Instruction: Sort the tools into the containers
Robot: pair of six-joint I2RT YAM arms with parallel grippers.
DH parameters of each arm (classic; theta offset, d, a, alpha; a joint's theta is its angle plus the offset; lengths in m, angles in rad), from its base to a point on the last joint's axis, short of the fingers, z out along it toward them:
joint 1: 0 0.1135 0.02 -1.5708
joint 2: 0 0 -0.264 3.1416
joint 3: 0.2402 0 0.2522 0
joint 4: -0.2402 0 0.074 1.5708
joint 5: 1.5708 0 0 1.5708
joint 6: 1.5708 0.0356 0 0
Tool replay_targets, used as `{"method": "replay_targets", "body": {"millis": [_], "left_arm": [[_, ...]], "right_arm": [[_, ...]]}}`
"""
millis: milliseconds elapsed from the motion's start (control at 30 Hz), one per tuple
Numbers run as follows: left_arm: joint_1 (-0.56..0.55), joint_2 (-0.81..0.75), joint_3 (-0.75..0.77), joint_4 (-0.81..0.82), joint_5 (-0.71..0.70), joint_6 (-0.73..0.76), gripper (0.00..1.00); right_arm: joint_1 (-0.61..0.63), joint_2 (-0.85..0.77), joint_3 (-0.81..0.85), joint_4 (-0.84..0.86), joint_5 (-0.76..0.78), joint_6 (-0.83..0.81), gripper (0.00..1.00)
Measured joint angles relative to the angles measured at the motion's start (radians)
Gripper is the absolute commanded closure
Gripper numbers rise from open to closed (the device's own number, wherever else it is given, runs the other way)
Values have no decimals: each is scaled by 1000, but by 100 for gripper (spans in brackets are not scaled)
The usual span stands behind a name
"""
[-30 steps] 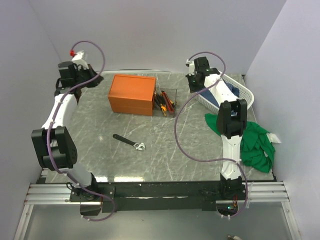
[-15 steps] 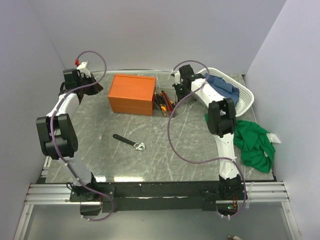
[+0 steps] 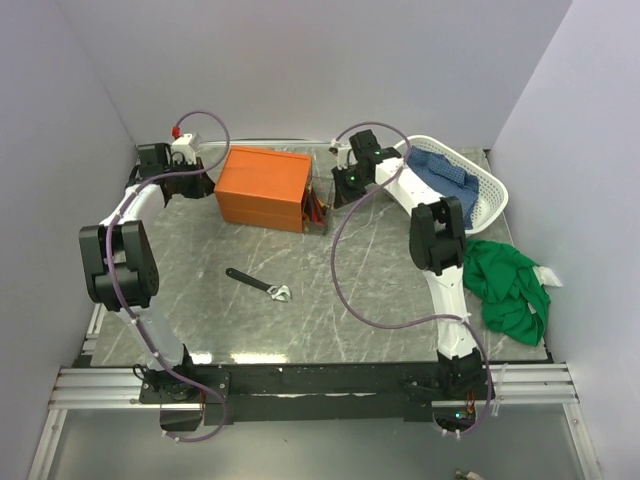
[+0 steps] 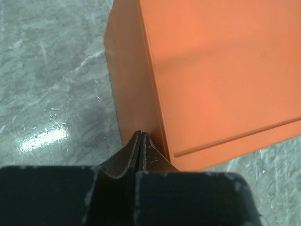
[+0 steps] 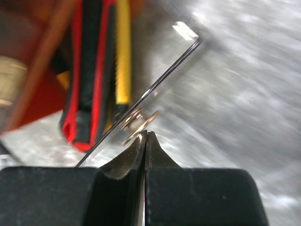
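Observation:
The orange box [image 3: 262, 187] stands at the back of the table, filling the left wrist view as an orange box [image 4: 211, 70]. My left gripper [image 3: 204, 183] is shut, its tips [image 4: 141, 135] at the box's left end wall, high up. A clear container [image 3: 322, 208] with a red-black utility knife [image 5: 89, 70] and a yellow-handled tool [image 5: 122, 52] stands right of the box. My right gripper [image 3: 341, 190] is shut, its tips [image 5: 146, 134] against the clear wall [image 5: 155, 80]. A black wrench [image 3: 258, 285] lies alone mid-table.
A white basket [image 3: 492, 192] holding a blue cloth [image 3: 448, 172] sits at the back right. A green cloth [image 3: 508, 285] is heaped on the right edge. Purple cables loop over both arms.
My left gripper came down to the orange box's left end. My right gripper swung left from the basket to the clear container. The wrench stayed put.

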Motion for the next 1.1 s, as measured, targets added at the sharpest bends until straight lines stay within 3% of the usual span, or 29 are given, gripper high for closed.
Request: {"method": "replay_targets", "body": {"millis": [667,800,867,933,1100], "left_arm": [[-19,22,11,-50,7,36,98],[-20,22,10,-47,-2,22,88],[-22,21,10,-48,-21,10,75],[-23,11,4,-51,-60,3,69],[27,-102,-60,-80,-112,-32,63]], "right_arm": [[66,90,88,64,-280,215,89],[61,93,89,72,-292,243,79],[61,93,89,69,-277,234,66],[61,89,82,65,-237,202,57],[63,10,-38,55,-66,133,51]]}}
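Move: Just off the right hand's closed fingertips stands the clear drawer's front, about 2 cm to the left and 2 cm lower; the orange box's middle is some 20 cm left and 2 cm ahead. The wrench lies about 20 cm back, 20 cm left and 6 cm below that hand. For the left hand, at the box's near-left corner, the box's middle is roughly 13 cm right, 5 cm ahead and 6 cm lower; the drawer's front is 31 cm right, 2 cm ahead, 10 cm lower. Pushing on against the drawer's front with shut fingertips, the right hand travels about 8 cm left and slightly back, towards the orange box, its fingers swinging some 20 degrees to point more leftward; then it backs off to the right by about 4 cm, opening halfway. The left hand edges a centimetre right and down, stays braced at the box's left side, then partly opens and draws away left and back. ##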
